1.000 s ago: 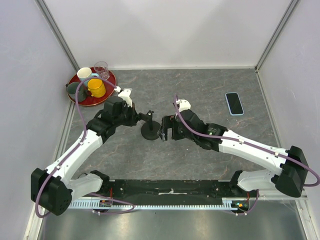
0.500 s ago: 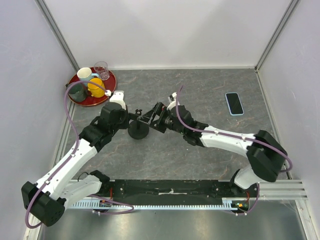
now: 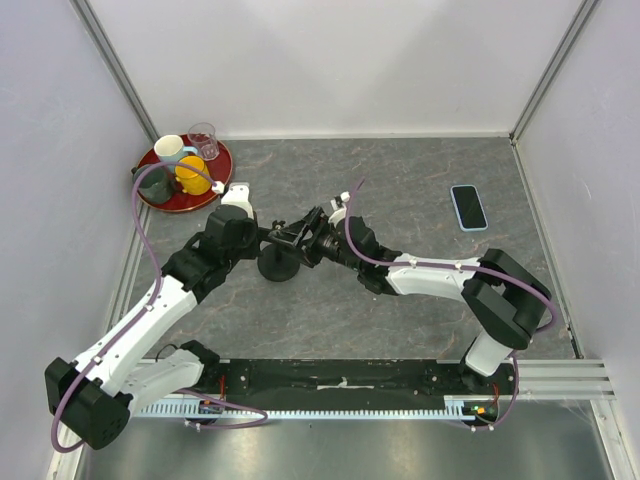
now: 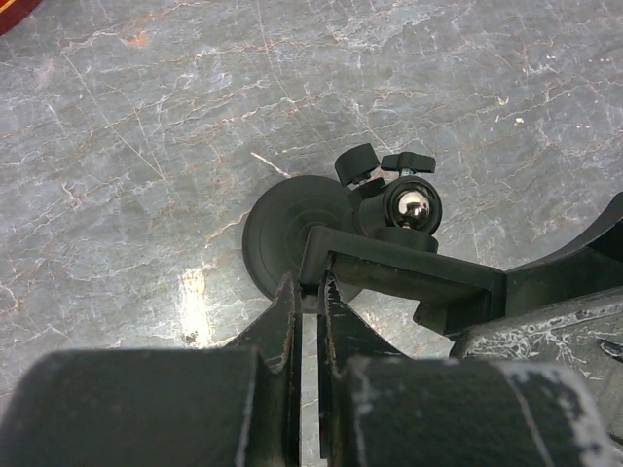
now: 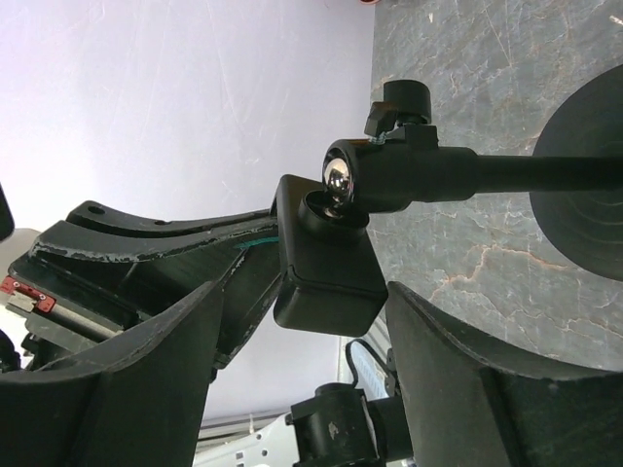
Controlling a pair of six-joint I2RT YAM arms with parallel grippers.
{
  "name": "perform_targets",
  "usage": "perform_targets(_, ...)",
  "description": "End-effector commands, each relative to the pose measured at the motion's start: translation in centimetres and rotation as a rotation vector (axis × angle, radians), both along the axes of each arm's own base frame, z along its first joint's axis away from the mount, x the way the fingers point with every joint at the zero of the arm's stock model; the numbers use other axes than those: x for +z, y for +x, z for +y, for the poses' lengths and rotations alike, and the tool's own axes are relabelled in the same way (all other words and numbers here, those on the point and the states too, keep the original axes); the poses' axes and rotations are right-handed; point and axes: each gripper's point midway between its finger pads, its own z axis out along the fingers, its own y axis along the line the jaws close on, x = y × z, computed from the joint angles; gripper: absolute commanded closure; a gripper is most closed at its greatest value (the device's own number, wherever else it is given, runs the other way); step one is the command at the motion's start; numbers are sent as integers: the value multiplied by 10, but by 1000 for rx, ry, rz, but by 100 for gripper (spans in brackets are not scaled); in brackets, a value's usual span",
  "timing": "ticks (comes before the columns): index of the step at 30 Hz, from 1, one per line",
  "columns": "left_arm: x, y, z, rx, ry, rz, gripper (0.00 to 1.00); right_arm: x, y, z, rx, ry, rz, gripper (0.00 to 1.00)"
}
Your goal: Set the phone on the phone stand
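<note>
The phone [image 3: 468,207], black screen with a light blue edge, lies flat at the right of the table, away from both arms. The phone stand [image 3: 277,268] sits left of centre, its round base [image 4: 292,229] on the marble and its ball joint [image 4: 410,206] shining above. My left gripper [image 4: 310,287] is shut on the near corner of the stand's cradle plate [image 4: 409,277]. My right gripper [image 5: 307,292] is open, its fingers on either side of the cradle block [image 5: 326,277] with a gap on the left side only. In the top view the two grippers meet at the stand's head [image 3: 292,238].
A red tray [image 3: 185,206] holding a yellow cup [image 3: 192,175], a white cup [image 3: 168,148] and a clear glass [image 3: 204,140] stands at the back left, close behind the left arm. White walls close the table on three sides.
The right gripper swung left to the stand's cradle and its jaws narrowed around it. The stand shifted a little to the left with the left gripper on it.
</note>
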Motion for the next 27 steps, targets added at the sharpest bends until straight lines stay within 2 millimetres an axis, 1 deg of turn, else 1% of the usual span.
perform_targets(1, 30, 17, -8, 44, -93, -109, 98, 24, 4, 0, -41, 101, -1, 26)
perform_targets(7, 31, 16, -9, 45, -100, -109, 98, 12, 6, -3, -65, 96, 35, 32)
perform_targets(10, 31, 16, -9, 44, -104, -112, 98, 11, 7, -3, -69, 117, 46, 35)
perform_targets(14, 30, 16, -11, 32, -107, -109, 98, 11, 9, -2, -75, 121, 46, 44)
perform_targets(16, 31, 15, -14, 14, -109, -107, 98, 6, 9, -1, -79, 112, 52, 48)
perform_targets(18, 32, 13, -22, -37, -121, -106, 98, 5, 9, -1, -78, 119, 53, 56)
perform_targets(19, 33, 13, -25, -55, -129, -113, 95, 2, 9, -2, -78, 116, 55, 60)
perform_targets(20, 31, 11, -29, -74, -136, -107, 90, 0, 8, -2, -75, 115, 56, 68)
perform_targets(21, 31, 11, -29, -78, -138, -108, 83, -2, 7, -2, -70, 110, 55, 74)
perform_targets(22, 32, 10, -30, -85, -138, -109, 73, -7, 7, -4, -69, 99, 50, 78)
perform_targets(23, 32, 9, -30, -94, -137, -110, 67, -9, 8, -5, -66, 83, 32, 85)
perform_targets(24, 35, 8, -30, -98, -142, -119, 62, -12, 8, -7, -64, 68, 26, 90)
perform_targets(25, 36, 8, -30, -100, -146, -124, 51, -19, 7, -11, -60, 47, 28, 95)
perform_targets(26, 39, 7, -32, -114, -150, -137, 47, -21, 7, -13, -56, 39, 25, 100)
perform_targets(27, 45, 4, -32, -128, -162, -158, 41, -25, 9, -15, -51, 23, 12, 100)
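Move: The phone stand's holder sits just beyond the right fingertips: its middle is some 3 cm to that hand's left, 1 cm ahead and about 1 cm below. The ball clamp is roughly 3 cm ahead of the right hand and 4 cm to its left, with the round base about 15 cm lower beneath it. From the left hand, which still pinches the holder's far end, the holder's middle lies some 4 cm to the right, 1 cm back and level. Downward by about 1 cm, with a slight shift to its right and a small roll, the right hand centres on the near end of the phone stand's holder while its fingers close from three-quarters to half open, pinching it with increasing grip effort. Only then do the left fingers, until now nearly still, open about halfway and let go of the far end, that hand easing some 1 cm right. ##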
